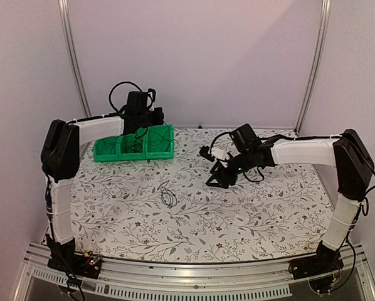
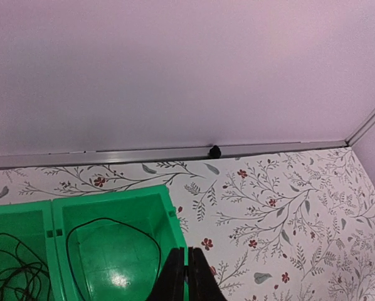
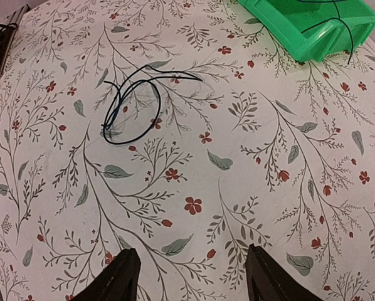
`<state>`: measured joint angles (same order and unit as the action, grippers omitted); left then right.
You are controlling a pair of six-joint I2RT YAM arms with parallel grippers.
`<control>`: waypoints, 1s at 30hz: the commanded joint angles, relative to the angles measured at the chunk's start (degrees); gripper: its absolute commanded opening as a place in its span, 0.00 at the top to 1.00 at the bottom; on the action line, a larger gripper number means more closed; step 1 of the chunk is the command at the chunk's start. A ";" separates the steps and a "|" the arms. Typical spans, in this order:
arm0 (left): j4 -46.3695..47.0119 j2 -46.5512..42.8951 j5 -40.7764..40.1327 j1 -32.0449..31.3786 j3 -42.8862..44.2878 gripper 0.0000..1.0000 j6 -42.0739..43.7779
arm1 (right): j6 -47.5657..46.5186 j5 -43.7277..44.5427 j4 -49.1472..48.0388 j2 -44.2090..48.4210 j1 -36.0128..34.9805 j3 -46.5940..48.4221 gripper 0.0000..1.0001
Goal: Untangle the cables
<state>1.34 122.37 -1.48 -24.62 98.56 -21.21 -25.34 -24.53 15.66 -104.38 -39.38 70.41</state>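
One of the cables (image 1: 167, 193) lies as a thin black loop on the flowered cloth near the table's middle; it also shows in the right wrist view (image 3: 134, 103). More thin cables lie in the green bin (image 1: 131, 155): one loop (image 2: 112, 251) in the end compartment, several strands (image 2: 12, 269) in the one beside it. My left gripper (image 1: 139, 119) hangs over the bin's right end, its jaws shut (image 2: 187, 251) above the bin's rim with a thin black cable held between them. My right gripper (image 1: 219, 179) stands open (image 3: 192, 251) low over bare cloth, well right of the loose loop.
The green bin (image 2: 169, 207) has three compartments and sits at the back left by the wall; one corner (image 3: 313, 44) shows in the right wrist view. A metal rail (image 2: 143, 153) runs along the table's far edge. Flowered cloth (image 1: 194, 226) covers the table.
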 commanded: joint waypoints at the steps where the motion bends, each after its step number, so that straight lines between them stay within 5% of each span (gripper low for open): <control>1: -3.25 3.40 -3.13 0.68 2.42 1.00 0.12 | -0.12 -0.98 0.89 1.15 -0.35 -0.86 0.39; 14: -5.56 9.81 -6.23 -0.56 7.38 1.00 -1.51 | -1.00 0.17 1.08 2.29 -0.36 -1.48 0.39; 21: -9.16 4.86 -12.13 0.06 6.76 0.65 0.61 | -1.21 0.43 0.04 -0.32 0.18 2.88 0.39; 30: -12.83 -6.30 -8.58 3.07 3.63 0.47 2.93 | -1.23 0.88 -0.46 -4.19 0.23 9.20 0.39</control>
<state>-9.69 123.46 -11.75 -23.03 102.85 -20.14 -26.17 -24.21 15.75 -106.85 -39.31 77.25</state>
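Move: The cable's end is still pinched in the left hand, and the green tray's right compartment, where it is going, lies some 8 cm ahead of that hand, 3 cm to its left and 18 cm below. The middle compartment with its cable bundle is about 12 cm left of the right one, the left compartment another 11 cm over. From the right hand, the right compartment sits roughly 34 cm ahead and 24 cm left. The cable's held end is lowered about 7 cm with the left hand towards the tray's right compartment, easing a little forward as the fingers tip down slightly. Low over the tray the fingers open to about half and release the cable; the left hand then climbs some 5 cm while drifting left. The right hand, empty and half open, late on lifts and goes forward about 3 cm each. ##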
